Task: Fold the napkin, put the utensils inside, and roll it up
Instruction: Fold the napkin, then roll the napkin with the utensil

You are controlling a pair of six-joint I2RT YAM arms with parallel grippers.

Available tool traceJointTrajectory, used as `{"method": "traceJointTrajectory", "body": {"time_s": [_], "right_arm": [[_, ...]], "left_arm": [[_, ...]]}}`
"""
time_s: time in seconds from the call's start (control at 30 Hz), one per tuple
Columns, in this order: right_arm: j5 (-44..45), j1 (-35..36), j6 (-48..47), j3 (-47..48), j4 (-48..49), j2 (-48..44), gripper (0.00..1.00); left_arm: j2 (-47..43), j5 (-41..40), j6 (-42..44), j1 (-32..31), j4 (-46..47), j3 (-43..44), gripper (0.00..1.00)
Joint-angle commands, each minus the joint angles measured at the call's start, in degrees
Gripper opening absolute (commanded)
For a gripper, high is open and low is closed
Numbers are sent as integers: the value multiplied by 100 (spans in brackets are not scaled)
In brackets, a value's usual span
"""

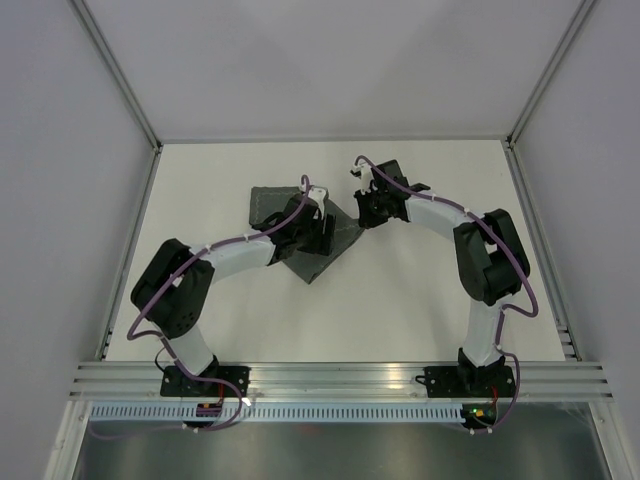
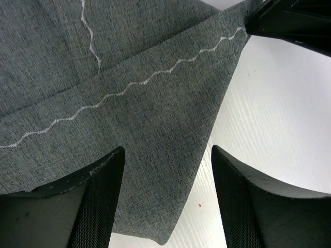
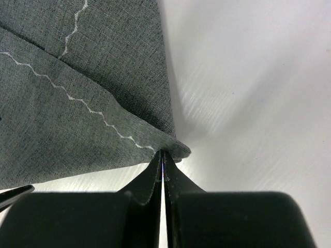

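Note:
The dark grey napkin (image 1: 320,262) lies partly folded at the middle of the white table, its pale wavy stitch line showing in both wrist views. My left gripper (image 1: 316,226) hovers over it, open, with cloth (image 2: 155,129) under the gap between its fingers and nothing gripped (image 2: 166,155). My right gripper (image 1: 363,212) is shut on the napkin's right corner (image 3: 176,150), with the tips pinching the cloth edge (image 3: 163,157). Part of the right gripper's black body (image 2: 289,20) shows in the left wrist view. The utensils are out of view.
White walls close the table on three sides, with metal frame posts (image 1: 130,110) at the back corners. An aluminium rail (image 1: 340,375) runs along the near edge and carries both arm bases. Bare white tabletop (image 1: 400,300) lies in front of the napkin.

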Motion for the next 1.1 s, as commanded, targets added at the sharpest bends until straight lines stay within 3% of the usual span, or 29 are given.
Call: {"method": "traceJointTrajectory", "body": {"time_s": [0.0,0.23,0.43,0.77,1.07], "right_arm": [[-80,-102,-20,-52,-140,29,4],[-282,-190,24,-26,-184,-14,4],[-651,-454,261,237,-280,-375,5],[-1627,-1973,586,878,-588,-498,6],[-1996,-2730,490,642,-571,-533,6]], "left_arm": [[108,-184,311,-47,68,359,73],[266,-421,750,-302,-257,719,75],[450,-1369,1199,-803,-460,913,75],[1047,-2741,1718,-1515,-837,1334,75],[1470,-3375,1797,-1823,-1101,1563,74]]}}
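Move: The edge for the left gripper is the napkin's slanting right-hand fold: its middle lies about 3 cm right, 1 cm back and 3 cm below. From that gripper, the napkin's near corner is roughly 8 cm back and 4 cm left, and its right corner some 5 cm ahead and 9 cm right. The right gripper's closed tips are already on this right corner; from them the fold's middle is about 6 cm back and 6 cm left. Bring the left gripper, fingers kept wide open, slightly forward and up first, then about 4 cm right and down onto the line of the napkin's fold, rolling its left side up some 30 degrees. Keep the right gripper shut on the corner, easing right a little, then lift it off and sweep it quickly about 15 cm right, also forward and up, over bare table. ##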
